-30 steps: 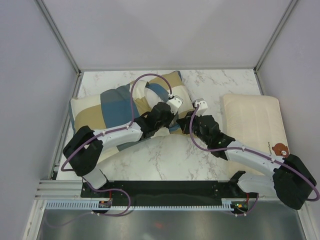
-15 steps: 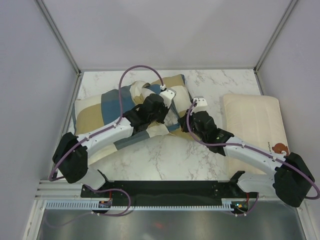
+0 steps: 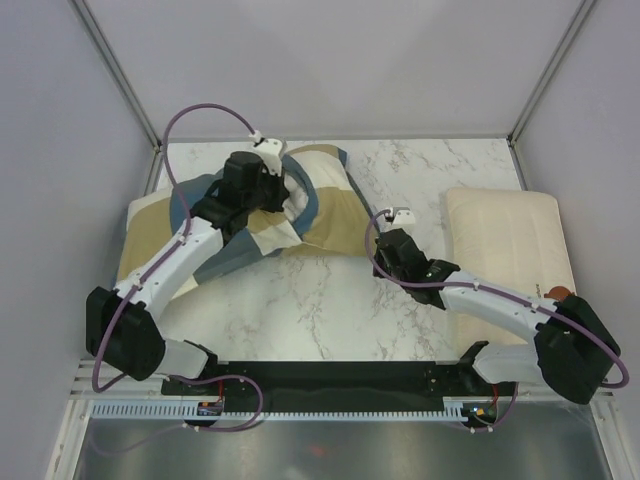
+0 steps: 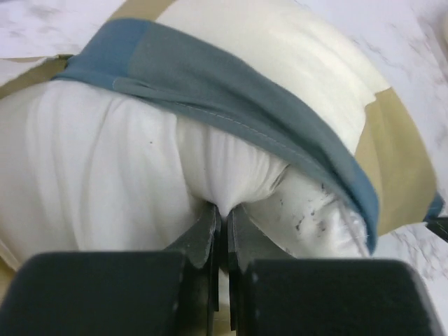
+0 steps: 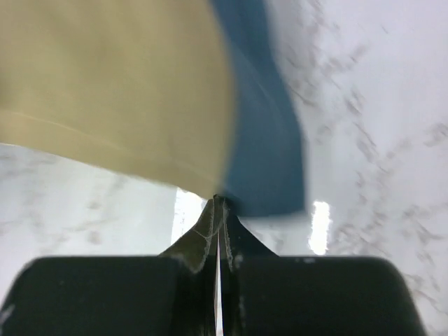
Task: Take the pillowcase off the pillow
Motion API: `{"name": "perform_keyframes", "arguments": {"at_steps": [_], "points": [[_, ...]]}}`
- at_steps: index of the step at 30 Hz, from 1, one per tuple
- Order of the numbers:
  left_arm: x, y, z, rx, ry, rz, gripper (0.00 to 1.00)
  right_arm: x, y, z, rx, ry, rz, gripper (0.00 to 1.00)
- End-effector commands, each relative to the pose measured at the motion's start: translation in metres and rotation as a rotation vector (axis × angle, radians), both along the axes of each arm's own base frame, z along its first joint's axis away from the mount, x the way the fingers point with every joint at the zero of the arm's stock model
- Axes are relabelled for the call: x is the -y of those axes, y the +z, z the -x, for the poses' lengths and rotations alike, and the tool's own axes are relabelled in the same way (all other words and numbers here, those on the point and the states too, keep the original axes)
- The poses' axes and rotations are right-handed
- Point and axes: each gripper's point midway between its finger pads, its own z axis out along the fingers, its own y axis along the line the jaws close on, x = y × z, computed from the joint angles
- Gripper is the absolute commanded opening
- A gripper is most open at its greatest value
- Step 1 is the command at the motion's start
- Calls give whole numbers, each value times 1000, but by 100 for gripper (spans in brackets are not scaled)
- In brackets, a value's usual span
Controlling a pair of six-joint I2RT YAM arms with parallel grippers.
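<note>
The pillowcase (image 3: 322, 212), in steel blue, tan and cream blocks, lies at the back left of the table with the pillow inside it. In the left wrist view the pillow (image 4: 105, 161) bulges white out of the case's blue hem (image 4: 231, 91). My left gripper (image 4: 224, 210) is shut on a pinch of that white pillow fabric; from above it (image 3: 280, 190) sits over the pillow's middle. My right gripper (image 5: 218, 201) is shut on the pillowcase's edge where tan meets blue (image 5: 262, 150); from above it (image 3: 372, 248) is at the case's right corner.
A flatter cream pillow (image 3: 505, 235) with a brown bear print lies at the right edge of the marble table (image 3: 300, 310), under my right arm's rear links. Grey walls close in the back and both sides. The black base rail (image 3: 330, 380) runs along the near edge.
My left gripper has swung back and to the left, dragging the pillow with it. My right gripper has stayed shut on the pillowcase corner, drawing slightly nearer; the case is stretched between them.
</note>
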Motion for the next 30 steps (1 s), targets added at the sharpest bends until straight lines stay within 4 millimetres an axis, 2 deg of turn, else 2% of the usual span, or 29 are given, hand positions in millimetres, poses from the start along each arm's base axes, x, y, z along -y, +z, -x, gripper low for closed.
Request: {"name": "perform_keyframes", "arguments": {"at_steps": [1,5,7,9,10,12,13,15,16,17,19,20,23,26,27,28,29,30], "points": [[-42,65,-19,186,133,15,2,45,-47,13,-121,-86,241,0],[-35,67,1,175,55,39,2,39,-46,-2,-110,-107,239,0],[-30,72,12,178,7,62,2,23,-33,-10,-76,-84,168,0],[-28,64,20,159,-17,72,2,14,-19,-16,-47,-56,141,0],[-26,58,26,144,-42,75,2,4,-1,-21,-18,-24,107,0],[-24,56,31,138,-62,78,2,-4,19,-25,29,18,93,0],[-21,60,38,137,-87,89,2,-12,44,-28,76,46,47,0],[-22,61,43,137,-91,101,2,-31,73,-25,125,134,-36,6],[-22,63,47,144,-96,108,2,-38,94,-22,166,166,-89,10],[-22,61,49,139,-98,109,2,-50,105,-15,178,229,-135,24],[-19,59,53,130,-120,120,2,-66,130,-9,236,276,-218,39],[-18,59,54,128,-130,125,2,-77,135,-2,244,311,-239,51],[-12,58,59,114,-166,145,2,-108,137,9,242,391,-254,62],[-9,58,62,109,-185,153,2,-131,134,11,243,423,-293,68],[-9,57,63,108,-188,154,2,-137,139,10,264,427,-322,69],[-9,57,63,108,-191,152,2,-143,134,10,255,433,-332,69],[-9,59,63,114,-192,154,2,-149,141,10,273,439,-367,70],[-9,58,63,112,-192,152,2,-154,134,9,261,445,-366,70]]}}
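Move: The right hand's shut fingertips are at the free tan-and-blue corner of the pillowcase. Its next target, the near end of the pillowcase's blue hem, lies about 15 cm to its left, 3 cm ahead and 4 cm higher. The white pillow bunched in the left fingers is some 20 cm left, 6 cm ahead and 9 cm above. From the left hand that hem end is roughly 6 cm right, 3 cm back and 6 cm below. The left fingers keep their pinch on the white pillow, jerking about 5 cm left and a little up, then drawing back some 7 cm. The right hand comes free of the pillowcase corner, dips right and about 6 cm down, then swings up and left to the hem beside the left fingers, opening wide, turning some 30 degrees counter-clockwise and finally sinking slightly. ##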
